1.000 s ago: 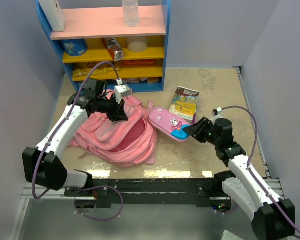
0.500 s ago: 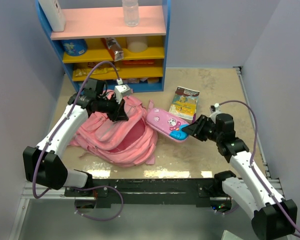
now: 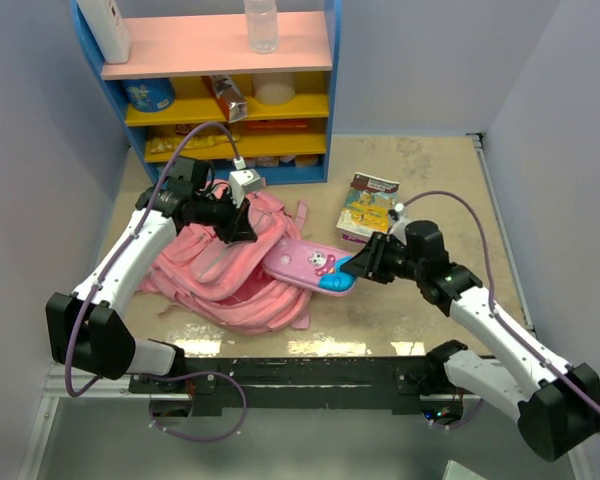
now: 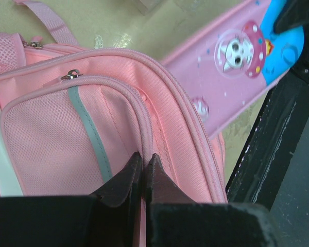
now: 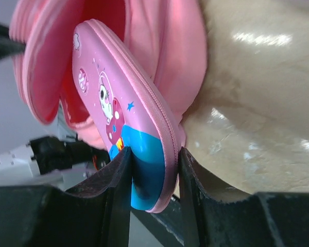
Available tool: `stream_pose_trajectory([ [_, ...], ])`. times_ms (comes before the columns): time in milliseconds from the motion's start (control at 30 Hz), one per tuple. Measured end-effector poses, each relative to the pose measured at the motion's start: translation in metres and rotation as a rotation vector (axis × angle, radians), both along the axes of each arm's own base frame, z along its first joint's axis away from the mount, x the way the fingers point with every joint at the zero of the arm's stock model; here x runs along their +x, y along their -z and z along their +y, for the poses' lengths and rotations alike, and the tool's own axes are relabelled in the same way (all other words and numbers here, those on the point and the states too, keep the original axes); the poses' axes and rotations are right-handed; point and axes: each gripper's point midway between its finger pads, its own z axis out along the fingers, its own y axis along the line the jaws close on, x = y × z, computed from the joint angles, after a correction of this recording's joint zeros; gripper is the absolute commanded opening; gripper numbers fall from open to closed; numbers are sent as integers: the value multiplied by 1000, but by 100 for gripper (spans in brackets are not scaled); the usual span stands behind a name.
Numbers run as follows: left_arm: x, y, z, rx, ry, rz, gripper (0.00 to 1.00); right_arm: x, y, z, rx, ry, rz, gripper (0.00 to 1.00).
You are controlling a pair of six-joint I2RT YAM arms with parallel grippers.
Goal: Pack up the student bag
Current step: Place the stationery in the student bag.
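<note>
The student bag (image 3: pixel 215 285) lies pink and soft at the left-centre of the table, its main compartment gaping toward the right. My left gripper (image 3: pixel 238 232) is shut on the bag's upper zip rim (image 4: pixel 144 134) and holds it raised, its fingertips (image 4: pixel 135 163) pinching the fabric. My right gripper (image 3: pixel 357 267) is shut on the blue end of a pink cartoon pencil case (image 3: pixel 305 265). The case (image 5: pixel 118 113) points leftward, its far end at the mouth of the bag (image 5: pixel 165 46). From the left wrist, the case (image 4: pixel 237 56) shows just past the bag's rim.
A picture book (image 3: pixel 368 205) lies flat on the table behind the right gripper. A blue shelf unit (image 3: pixel 225 90) with snacks and a bottle (image 3: pixel 261 25) stands at the back left. Grey walls close in both sides; a black rail (image 3: pixel 310 372) runs along the near edge.
My right arm has carried the pencil case leftward, off the table beside the book and up to the bag's opening. The left arm has stayed still, holding the rim.
</note>
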Motion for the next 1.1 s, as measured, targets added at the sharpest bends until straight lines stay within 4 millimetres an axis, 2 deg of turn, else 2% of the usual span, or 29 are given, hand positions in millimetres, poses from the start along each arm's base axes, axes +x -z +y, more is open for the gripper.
stream_pose_trajectory([
  [133, 0, 0, 0, -1, 1, 0, 0, -16, 11, 32, -27, -109, 30, 0],
  [233, -1, 0, -1, -4, 3, 1, 0, -16, 20, 48, -59, -136, 46, 0],
  [400, -2, -1, -2, -11, 9, 3, 0, 11, 16, 74, -111, -91, 16, 0],
  [567, -3, -3, -4, -26, 20, 6, 0, 53, 4, 120, -142, -54, -37, 0],
  [667, -4, -3, -5, -30, 24, 8, 0, 65, 13, 157, -170, -71, -49, 0],
  [800, -2, -3, -2, -23, 19, 0, 0, 64, 36, 190, -177, -86, -49, 0],
  [833, -1, -2, -1, -19, 15, -3, 0, 64, 39, 199, -161, -80, -57, 4],
  [867, 0, -2, 0, -17, 11, -4, 0, 67, 39, 204, -141, -64, -72, 12],
  [900, 1, -2, 2, -13, 6, -6, 0, 65, 42, 209, -138, -66, -72, 16],
  [1033, 3, -1, 5, -2, -3, -13, 0, 69, 46, 219, -122, -46, -102, 41],
  [1100, 4, -1, 5, 1, -2, -17, 0, 69, 45, 218, -123, -36, -118, 47],
])
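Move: The right gripper holds the pencil case by its blue end, its middle about 9 cm to the left, 4 ahead and 4 below. The open bag mouth lies some 21 cm left, 3 ahead and 7 below; the book and box stand about 16 cm ahead, 3 to the right and 8 lower. For the left gripper, shut on the flap's rim, that mouth is roughly 6 cm back, 4 to the right and 8 below. The right hand carries the pencil case far end first into the student bag's open mouth, going about 22 cm left; it first dips and draws back a little, then swings forward to end some 7 cm farther out and 5 lower, under the held flap. Its wrist turns only slightly and its fingers keep their grip, while the left hand stays nearly in place, still pinching the flap's rim to hold the mouth open. ##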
